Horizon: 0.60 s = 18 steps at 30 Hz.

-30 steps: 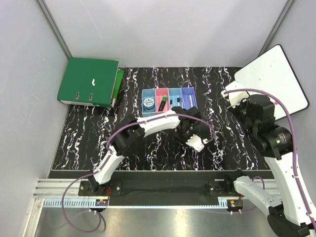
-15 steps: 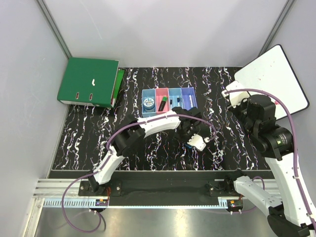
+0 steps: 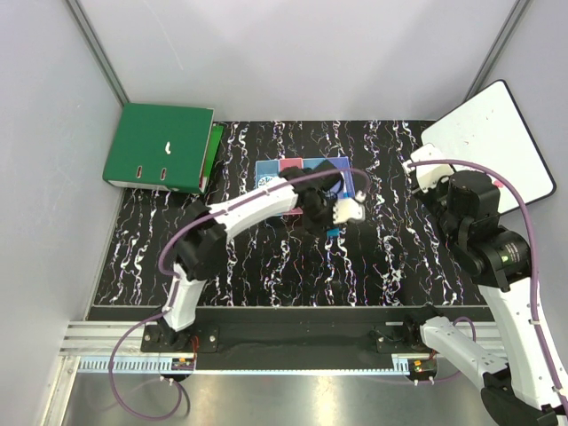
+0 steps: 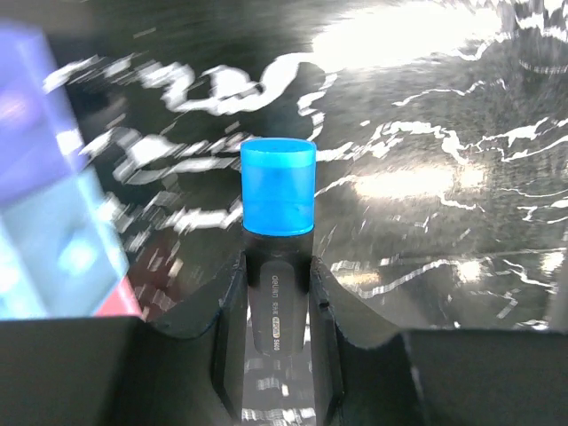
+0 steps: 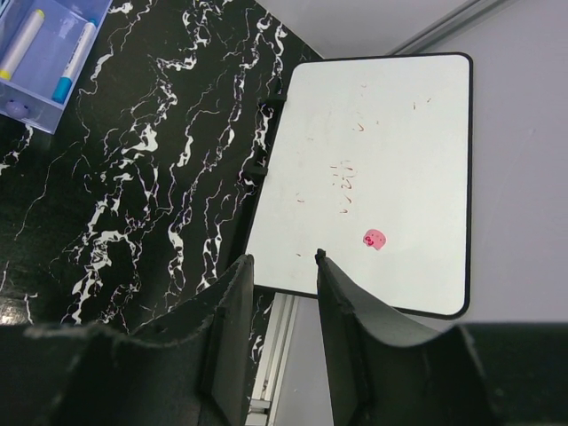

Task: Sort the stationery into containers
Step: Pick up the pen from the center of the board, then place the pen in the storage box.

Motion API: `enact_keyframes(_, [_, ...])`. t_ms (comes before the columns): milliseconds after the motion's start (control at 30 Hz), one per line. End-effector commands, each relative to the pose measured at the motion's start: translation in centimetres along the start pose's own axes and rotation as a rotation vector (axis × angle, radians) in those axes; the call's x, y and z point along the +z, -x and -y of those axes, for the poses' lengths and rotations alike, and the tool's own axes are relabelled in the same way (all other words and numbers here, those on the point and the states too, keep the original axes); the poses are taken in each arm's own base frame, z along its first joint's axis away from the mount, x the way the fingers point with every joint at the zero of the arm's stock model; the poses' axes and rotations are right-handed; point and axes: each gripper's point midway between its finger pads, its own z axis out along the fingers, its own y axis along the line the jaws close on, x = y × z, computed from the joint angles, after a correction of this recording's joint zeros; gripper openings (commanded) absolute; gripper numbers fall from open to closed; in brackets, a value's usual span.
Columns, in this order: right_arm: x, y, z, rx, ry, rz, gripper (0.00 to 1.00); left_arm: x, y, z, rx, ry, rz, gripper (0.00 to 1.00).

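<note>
A short black marker with a blue cap (image 4: 278,186) is clamped between my left gripper's (image 4: 277,266) fingers, cap pointing away from the wrist. In the top view that gripper (image 3: 330,217) hangs just in front of the containers (image 3: 266,167), with the marker's cap (image 3: 332,231) showing below it; the arm covers much of the bin row. Blurred purple-blue, light blue and pink bins (image 4: 53,222) sit at the left of the left wrist view. My right gripper (image 5: 284,259) is open and empty over the table's right side. Two thin white pens (image 5: 75,49) lie in the purple-blue bin (image 5: 35,106).
A green ring binder (image 3: 160,146) lies at the back left. A white board with a black rim (image 5: 373,169) rests at the back right, under my right gripper (image 3: 415,169). Grey walls close in the black marbled table (image 3: 266,266).
My left gripper closed on the blue-capped marker and carried it from the table's middle back toward the bin row. The right arm has stayed put.
</note>
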Motion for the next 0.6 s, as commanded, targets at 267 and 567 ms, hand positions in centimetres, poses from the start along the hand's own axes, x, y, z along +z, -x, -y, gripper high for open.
enact_keyframes(267, [-1.1, 1.8, 3.3, 0.034, -0.125, 0.046, 0.42, -9.3, 1.4, -9.2, -0.603, 0.224, 0.248, 0.00])
enact_keyframes(567, [-1.1, 1.7, 3.2, 0.028, -0.118, 0.040, 0.42, -10.6, -0.8, -15.2, -0.876, 0.315, 0.323, 0.00])
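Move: The blue-capped marker is already in the left fingers, raised off the table. The pink compartment, apparently its goal, has its middle about 13 cm ahead, 7 cm left and 6 cm below; the green-capped marker lies inside at the same spot. At the same distance ahead, the light-blue compartment is 1 cm left and the purple one 5 cm right. From the right hand, the pink compartment is roughly 13 cm ahead, 29 cm left and 33 cm down. The blue-capped marker stays pinched by its black body while the left hand carries it forward about 14 cm, rising some 9 cm and easing a little left, from the open table to above the organizer's pink and light-blue compartments. The climb flattens out towards the end, and the wrist swings about 45 degrees counter-clockwise on the way. ##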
